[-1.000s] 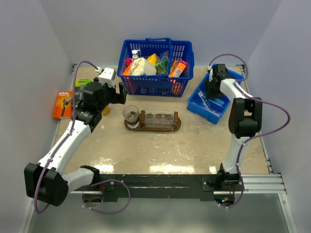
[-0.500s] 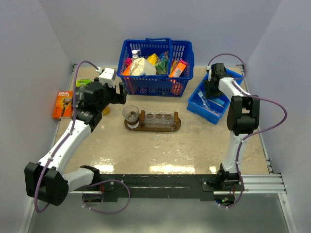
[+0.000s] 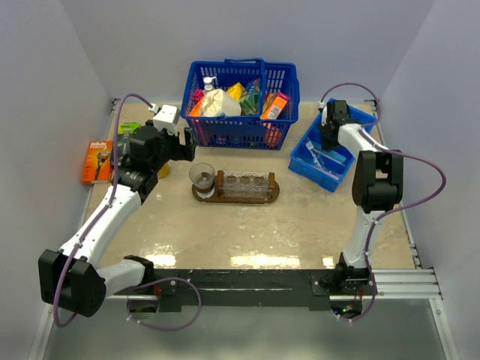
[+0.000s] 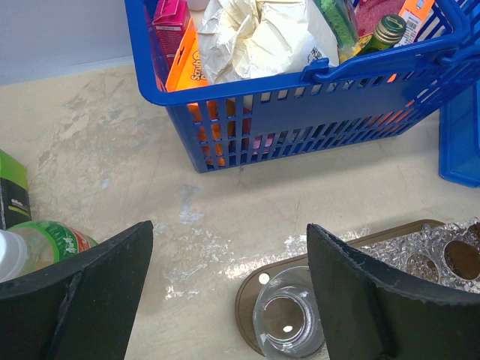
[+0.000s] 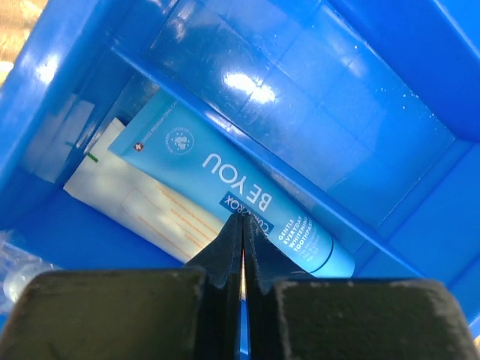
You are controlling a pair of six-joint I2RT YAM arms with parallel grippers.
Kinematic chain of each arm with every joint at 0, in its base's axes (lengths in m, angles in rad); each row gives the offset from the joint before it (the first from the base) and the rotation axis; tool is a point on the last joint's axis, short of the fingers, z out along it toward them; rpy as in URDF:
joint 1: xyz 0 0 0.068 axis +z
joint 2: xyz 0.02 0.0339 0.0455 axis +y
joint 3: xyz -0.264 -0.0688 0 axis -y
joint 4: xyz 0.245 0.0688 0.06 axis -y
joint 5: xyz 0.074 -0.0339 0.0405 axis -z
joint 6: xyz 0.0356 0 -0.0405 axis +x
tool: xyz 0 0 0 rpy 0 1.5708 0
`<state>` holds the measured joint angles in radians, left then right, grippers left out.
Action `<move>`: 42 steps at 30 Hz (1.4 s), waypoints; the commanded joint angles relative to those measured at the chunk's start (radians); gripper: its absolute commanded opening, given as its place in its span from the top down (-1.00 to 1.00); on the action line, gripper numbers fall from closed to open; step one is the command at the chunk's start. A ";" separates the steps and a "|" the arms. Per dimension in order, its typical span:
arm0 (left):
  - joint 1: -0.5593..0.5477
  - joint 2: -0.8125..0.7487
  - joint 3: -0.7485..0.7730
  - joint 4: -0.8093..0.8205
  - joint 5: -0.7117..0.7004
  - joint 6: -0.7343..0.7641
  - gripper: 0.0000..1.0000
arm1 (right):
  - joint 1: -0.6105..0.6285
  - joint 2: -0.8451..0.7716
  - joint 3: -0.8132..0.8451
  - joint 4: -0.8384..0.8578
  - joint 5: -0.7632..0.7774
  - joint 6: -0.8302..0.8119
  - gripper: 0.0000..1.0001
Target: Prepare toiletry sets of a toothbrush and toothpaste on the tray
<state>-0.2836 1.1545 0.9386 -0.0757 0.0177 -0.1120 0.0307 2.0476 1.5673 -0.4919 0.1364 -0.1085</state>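
A blue toothpaste tube (image 5: 217,176) printed BE YOU lies flat in the blue bin (image 5: 375,97), on top of a paler whitish tube (image 5: 142,206). My right gripper (image 5: 241,225) is down inside that bin (image 3: 304,161) with its jaws pressed together, tips right over the blue tube; nothing shows between them. The dark wooden tray (image 3: 271,196) lies mid-table and carries a round clear glass (image 4: 289,326) at its left end and several cut-glass cups (image 3: 244,184). My left gripper (image 4: 229,229) hovers wide open above the tray's left end (image 4: 247,296). The toothbrush is in the bin too.
A blue basket (image 3: 238,127) full of groceries stands behind the tray, its wall (image 4: 337,97) close ahead of my left fingers. A green-labelled bottle (image 4: 45,240) and an orange razor pack (image 3: 97,161) lie at the left. My left gripper's white camera housing sits by the basket.
My right gripper's jaws have closed inside the blue bin, and its wrist shifted slightly. The left arm has stayed where it was, still open.
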 commanded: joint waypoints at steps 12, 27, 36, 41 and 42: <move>-0.005 0.005 0.011 0.033 -0.007 0.012 -0.74 | 0.000 -0.214 -0.104 0.139 -0.012 0.018 1.00; -0.005 -0.030 -0.009 0.093 0.105 0.040 -0.74 | -0.002 -0.142 -0.009 -0.071 -0.077 -0.078 0.85; -0.005 -0.059 -0.041 0.157 0.220 0.063 -0.77 | -0.011 -0.133 0.011 -0.112 -0.130 -0.132 0.25; -0.003 -0.046 -0.028 0.232 0.246 0.012 -0.81 | -0.011 -0.110 0.033 -0.117 -0.113 -0.131 0.23; -0.003 -0.024 -0.003 0.238 0.248 0.003 -0.81 | -0.011 -0.095 0.040 -0.126 -0.113 -0.131 0.23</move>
<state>-0.2836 1.1145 0.8974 0.0448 0.2230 -0.0860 0.0231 1.9251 1.5543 -0.5945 0.0334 -0.2180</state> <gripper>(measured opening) 0.901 0.381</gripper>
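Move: The blue toothpaste tube lies almost under the right hand's shut, empty tips, its middle about 2 cm farther out and 2 cm below, straight ahead. At that same depth, the white packet is some 3 cm to the hand's left and level with it, and the wrapped toothbrush about 6 cm left and 2 cm back. From the left hand the tube is roughly 50 cm to the right, 12 cm farther out and 22 cm lower. The right hand's shut fingers come up empty from the blue tube, rising about 6 cm as they tip a little forward-up, then sink back some 2.5 cm while the hand draws a couple of centimetres back, turns slightly counter-clockwise and opens to a bit over a third, ending above and short of the tube. Late on, the left hand, still wide open and empty, drifts about 3 cm right and 2 cm up above the table, swinging some 10 degrees clockwise. ##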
